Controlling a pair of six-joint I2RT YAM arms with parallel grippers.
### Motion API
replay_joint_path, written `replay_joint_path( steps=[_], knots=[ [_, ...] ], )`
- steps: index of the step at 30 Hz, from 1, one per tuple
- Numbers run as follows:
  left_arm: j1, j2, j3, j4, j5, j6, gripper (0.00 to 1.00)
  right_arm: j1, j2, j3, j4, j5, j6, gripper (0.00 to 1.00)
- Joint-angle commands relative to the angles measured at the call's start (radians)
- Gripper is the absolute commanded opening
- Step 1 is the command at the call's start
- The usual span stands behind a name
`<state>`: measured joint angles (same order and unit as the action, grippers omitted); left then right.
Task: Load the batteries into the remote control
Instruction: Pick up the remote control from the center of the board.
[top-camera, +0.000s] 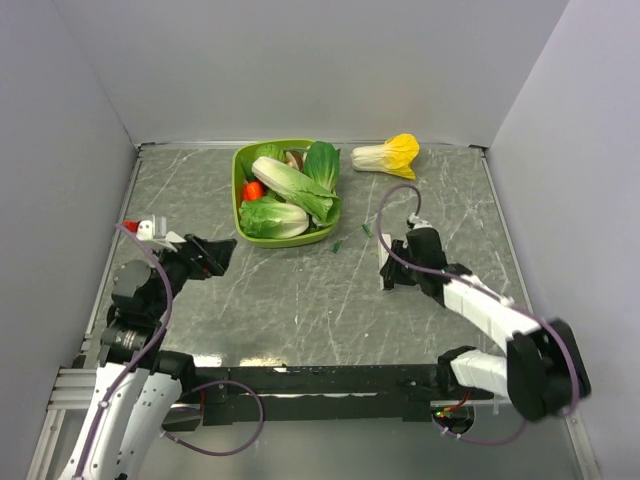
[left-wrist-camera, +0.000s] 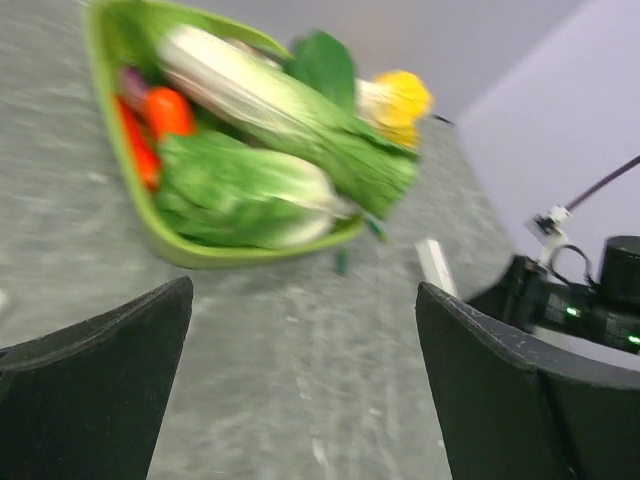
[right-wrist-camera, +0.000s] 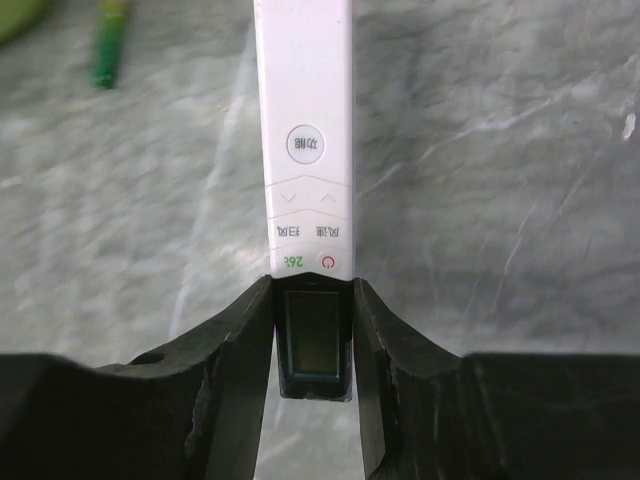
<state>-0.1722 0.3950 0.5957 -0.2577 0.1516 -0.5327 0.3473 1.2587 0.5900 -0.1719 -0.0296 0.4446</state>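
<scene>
The remote control (right-wrist-camera: 305, 150) is a slim white bar with a black screen end, held tilted over the grey marbled table. My right gripper (right-wrist-camera: 312, 290) is shut on it, both fingers pressing the sides of the black end. Seen from the top, the right gripper (top-camera: 392, 270) is at mid right with the remote control (top-camera: 386, 274) in it. Two small green batteries (top-camera: 338, 245) (top-camera: 366, 230) lie on the table just below the bowl; one battery (right-wrist-camera: 108, 50) shows at the right wrist view's upper left. My left gripper (top-camera: 222, 255) (left-wrist-camera: 305, 300) hangs open and empty at the left.
A green bowl (top-camera: 240, 190) of leafy vegetables and a red piece stands at the back centre. A yellow-white cabbage (top-camera: 387, 154) lies by the back wall. A small white part with a red knob (top-camera: 147, 229) sits near the left arm. Walls close in three sides.
</scene>
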Motion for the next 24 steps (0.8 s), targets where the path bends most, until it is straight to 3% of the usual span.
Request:
replay_joint_path(
  steps=[1, 6, 9, 17, 24],
  knots=[
    [-0.007, 0.053, -0.037, 0.197, 0.287, -0.194, 0.97, 0.007, -0.243, -0.094, 0.126, -0.123, 0.063, 0.19],
    [-0.075, 0.1, -0.137, 0.48, 0.355, -0.363, 0.97, 0.03, -0.542, -0.22, 0.308, -0.251, 0.164, 0.16],
    [-0.22, 0.148, -0.157, 0.569, 0.298, -0.391, 0.97, 0.048, -0.64, -0.277, 0.432, -0.334, 0.236, 0.16],
    [-0.492, 0.366, -0.198, 0.934, 0.16, -0.412, 0.97, 0.165, -0.679, -0.374, 0.823, -0.444, 0.402, 0.17],
    [-0.661, 0.544, -0.158, 1.063, 0.036, -0.299, 0.97, 0.262, -0.644, -0.409, 1.046, -0.446, 0.462, 0.17]
  ],
)
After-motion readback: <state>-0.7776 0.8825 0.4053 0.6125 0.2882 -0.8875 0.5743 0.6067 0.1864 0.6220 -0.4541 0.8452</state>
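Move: The remote control, already pinched at its near end in the right fingers, has its middle some 6 cm ahead of that hand; the open left gripper it is taken towards is about 36 cm left, 4 cm back and 22 cm higher. One battery lies about 19 cm ahead, 5 cm left of the right hand, the other 13 cm ahead, 13 cm left. For the left hand, the remote's middle is 10 cm ahead, 35 cm right, 23 cm below. Keeping its pinch on the remote's black end, the right hand lifts it by close to 20 cm while drawing back and left about 11 cm each, rolling until the down-pointing fingers face left. The left hand, wide open, sweeps some 20 cm right and a little back towards the remote, turning clockwise about 40 degrees, without reaching it. ##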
